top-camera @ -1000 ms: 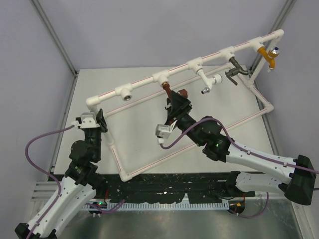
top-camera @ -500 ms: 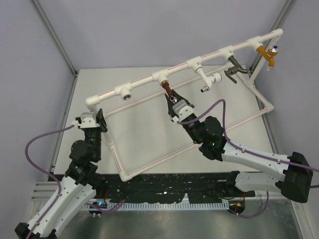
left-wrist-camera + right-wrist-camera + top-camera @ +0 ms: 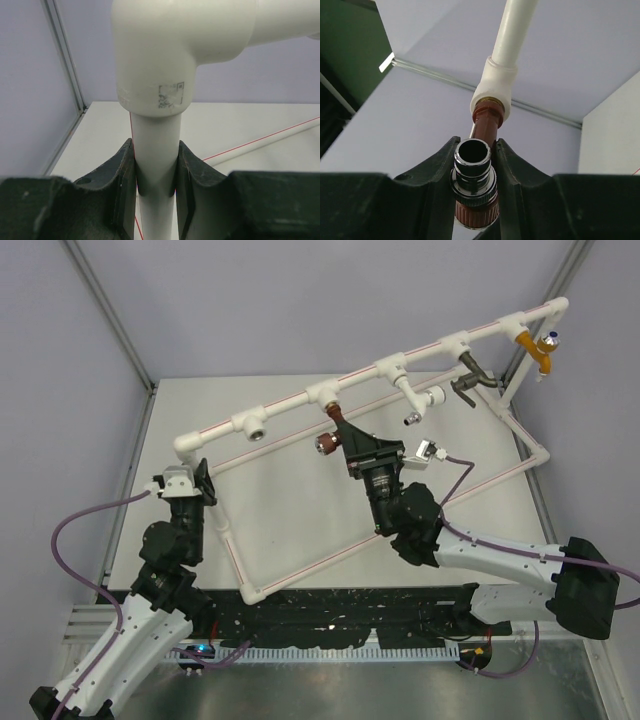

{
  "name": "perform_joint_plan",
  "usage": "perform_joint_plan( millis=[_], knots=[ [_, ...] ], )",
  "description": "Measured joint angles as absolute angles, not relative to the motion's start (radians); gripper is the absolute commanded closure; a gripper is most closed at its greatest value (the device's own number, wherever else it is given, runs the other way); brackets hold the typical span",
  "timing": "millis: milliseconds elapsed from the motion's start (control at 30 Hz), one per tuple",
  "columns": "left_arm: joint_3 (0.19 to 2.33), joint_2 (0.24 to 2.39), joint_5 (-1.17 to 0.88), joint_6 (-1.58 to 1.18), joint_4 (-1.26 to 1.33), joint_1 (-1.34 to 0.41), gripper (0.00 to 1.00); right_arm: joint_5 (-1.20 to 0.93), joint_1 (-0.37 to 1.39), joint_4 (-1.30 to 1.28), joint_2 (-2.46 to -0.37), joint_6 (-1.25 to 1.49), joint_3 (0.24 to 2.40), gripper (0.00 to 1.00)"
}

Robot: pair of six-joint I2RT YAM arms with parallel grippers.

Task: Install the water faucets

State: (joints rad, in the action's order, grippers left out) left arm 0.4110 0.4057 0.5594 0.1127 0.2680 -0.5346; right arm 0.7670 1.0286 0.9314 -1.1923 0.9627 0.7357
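Note:
The reddish-brown faucet (image 3: 333, 430) hangs from a white tee fitting (image 3: 327, 394) on the upper pipe, its dark-red knob (image 3: 325, 444) pointing left. My right gripper (image 3: 341, 437) is shut on it. In the right wrist view both fingers (image 3: 438, 172) press the faucet (image 3: 483, 127) beside its dark round nozzle (image 3: 473, 159), and its brass end sits in the white fitting (image 3: 496, 84). My left gripper (image 3: 197, 472) is shut on the frame's upright white pipe (image 3: 155, 150) just below the corner elbow (image 3: 165, 50).
The white pipe frame (image 3: 400, 520) stands on the table. An empty tee socket (image 3: 252, 427) lies left of the faucet. To the right hang a white fitting (image 3: 420, 408), a dark bronze tap (image 3: 470, 385) and an orange tap (image 3: 540, 350).
My right wrist has rotated while staying on the faucet, so its camera swung from left to right. The faucet turned with it and its knob now points left. The left arm has not moved.

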Motion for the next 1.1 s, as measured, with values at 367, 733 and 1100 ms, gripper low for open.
perform_joint_plan(
  millis=[367,733,1100],
  knots=[
    [0.411,0.402,0.564,0.113,0.265,-0.537,1.00,0.865,0.980,1.155,-1.192,1.116,0.664,0.18],
    [0.411,0.402,0.564,0.113,0.265,-0.537,1.00,0.773,0.974,1.305,-1.143,0.519,0.546,0.11],
    [0.411,0.404,0.566,0.113,0.266,-0.537,1.00,0.385,0.978,0.948,-0.778,-0.437,0.548,0.01]
  ],
)
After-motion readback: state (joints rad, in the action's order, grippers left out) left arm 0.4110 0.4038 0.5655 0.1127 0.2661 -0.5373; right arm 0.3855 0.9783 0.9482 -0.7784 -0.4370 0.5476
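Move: The right hand still grips the brown faucet, whose middle is about 1 cm ahead and 1 cm to the left of it, at its height. The tee that the faucet sits in is roughly 7 cm ahead, 4 cm left and 3 cm up. The white faucet is about 11 cm right and 6 cm ahead, 1 cm up; the empty tee some 16 cm left and 3 cm ahead, 3 cm up. From the left hand, the brown faucet is about 24 cm right, 4 cm ahead and 6 cm up. Still pinching the brown faucet, the right fingers roll it a last 15 degrees or so, left side rising, then open wide and let go. The hand pulls off about 5 cm to the right, dips briefly, then backs away up and farther right while rolling back some 80 degrees. The left hand keeps its hold on the frame's left post. ##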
